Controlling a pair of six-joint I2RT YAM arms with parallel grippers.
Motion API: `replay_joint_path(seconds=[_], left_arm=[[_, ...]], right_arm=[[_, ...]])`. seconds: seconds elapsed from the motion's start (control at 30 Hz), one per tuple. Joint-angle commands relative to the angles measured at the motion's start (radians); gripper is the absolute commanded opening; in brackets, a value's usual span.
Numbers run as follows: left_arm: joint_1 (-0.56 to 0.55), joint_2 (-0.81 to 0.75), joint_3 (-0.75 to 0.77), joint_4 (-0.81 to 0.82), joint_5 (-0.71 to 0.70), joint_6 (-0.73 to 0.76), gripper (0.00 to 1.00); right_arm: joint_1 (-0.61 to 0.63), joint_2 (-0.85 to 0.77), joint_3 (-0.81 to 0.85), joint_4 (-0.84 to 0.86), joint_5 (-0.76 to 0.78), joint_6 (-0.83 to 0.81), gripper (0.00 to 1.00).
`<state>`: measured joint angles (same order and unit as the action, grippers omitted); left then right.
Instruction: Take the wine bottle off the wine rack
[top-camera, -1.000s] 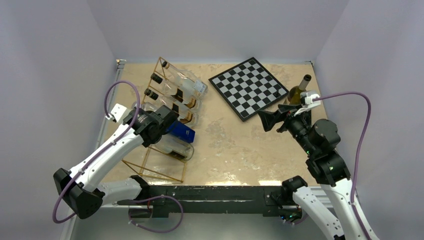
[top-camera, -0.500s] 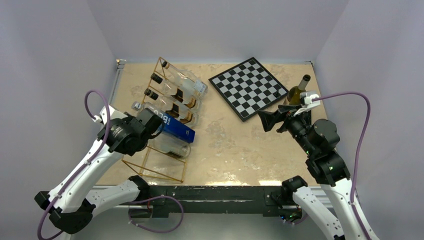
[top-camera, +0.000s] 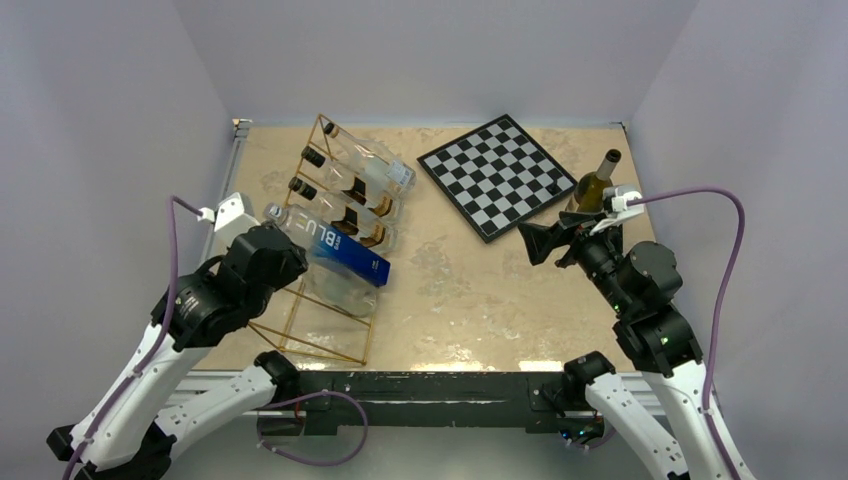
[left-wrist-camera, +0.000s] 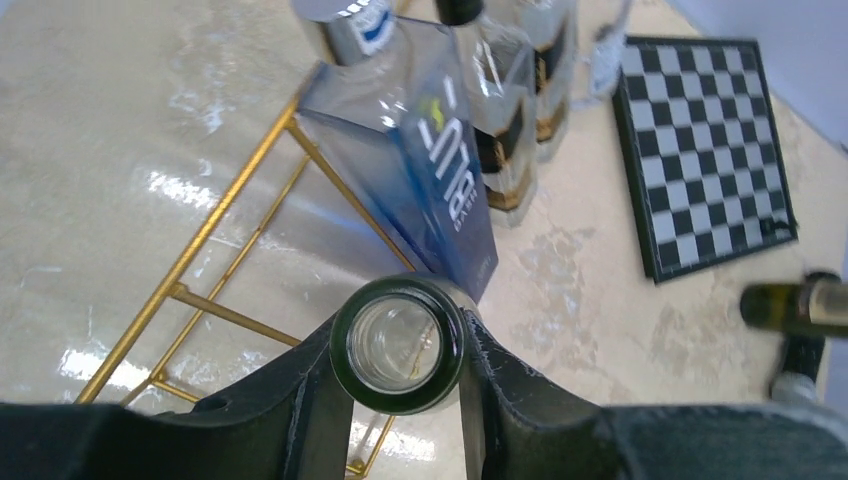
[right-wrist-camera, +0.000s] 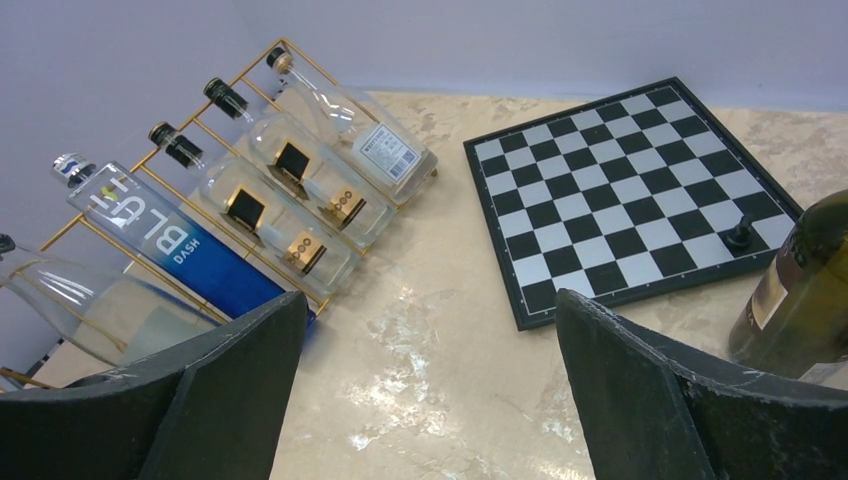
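The gold wire wine rack (top-camera: 322, 341) stands at the left of the table with several bottles lying in it. My left gripper (top-camera: 283, 262) is shut on the dark-rimmed neck of a clear bottle (top-camera: 348, 292) that is in the rack's second-nearest slot. In the left wrist view the bottle's mouth (left-wrist-camera: 396, 338) sits between the jaws of the left gripper (left-wrist-camera: 400, 352), above the rack's bars (left-wrist-camera: 230, 215). A blue bottle (top-camera: 338, 246) lies just behind it. My right gripper (top-camera: 531, 241) is open and empty over the table; its wrist view shows the rack (right-wrist-camera: 240, 75) and the clear bottle (right-wrist-camera: 90, 300).
A black-and-white chessboard (top-camera: 495, 175) lies at the back centre with one dark piece (right-wrist-camera: 738, 235) on it. A dark green wine bottle (top-camera: 597, 180) stands upright right behind my right gripper. Grey walls close in the table on three sides.
My left arm has swung back toward the left and the near edge, uncovering the blue bottle. Its gripper stays on the clear bottle's neck. The right arm has barely moved.
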<state>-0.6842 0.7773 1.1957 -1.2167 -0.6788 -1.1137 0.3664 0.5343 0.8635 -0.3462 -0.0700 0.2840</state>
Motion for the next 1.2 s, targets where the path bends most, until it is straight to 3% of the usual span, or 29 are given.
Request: replay_joint_path(seconds=[0.0,0.27,0.53,0.8,0.93,1.17], left_arm=[[-0.003,-0.09,-0.045,0.248,0.178,0.34,0.0],[-0.003,-0.17,-0.149,0.562,0.593,0.546,0.0],[-0.008,-0.022,-0.146,0.782,0.914,0.624,0.0],[-0.072,0.138,-0.131,0.933,0.969,0.756,0.0],[-0.138,0.202,-0.142,1.015,0.907,0.881,0.0],[-0.166,0.342,-0.125,1.324,0.914,0.916,0.0]], right_arm=[[0.005,-0.015,0.004,0.004,0.012,0.0,0.99],[0.005,-0.034,0.016,-0.009,-0.006,0.004,0.99],[0.004,-0.071,0.029,-0.038,-0.003,-0.009,0.99],[0.005,-0.078,-0.004,-0.019,-0.022,-0.028,0.99],[0.004,-0.078,-0.022,0.004,-0.063,-0.035,0.99],[0.005,-0.087,0.005,-0.047,0.003,-0.038,0.99]])
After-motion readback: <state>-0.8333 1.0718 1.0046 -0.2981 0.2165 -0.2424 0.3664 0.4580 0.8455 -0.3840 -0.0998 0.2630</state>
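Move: The left hand already grips the clear bottle by its neck. Its goal, the bare table right of the rack, is about 25 cm to the right, 3 cm nearer the base and 27 cm below. The BLU bottle lies some 7 cm ahead, 6 cm right and 13 cm down; the nearest black-capped bottle 13 cm ahead, 8 cm right, 14 cm down. From the right hand, that bare spot is roughly 18 cm left, 6 cm back and 34 cm down. Swing the left gripper about 24 cm to the right, staying nearly level, from the rack out over the bare table beside it. Turn the wrist some 75 degrees clockwise on the way, so that the fingers come to point to the right, and keep them closed on the clear bottle's neck throughout. ##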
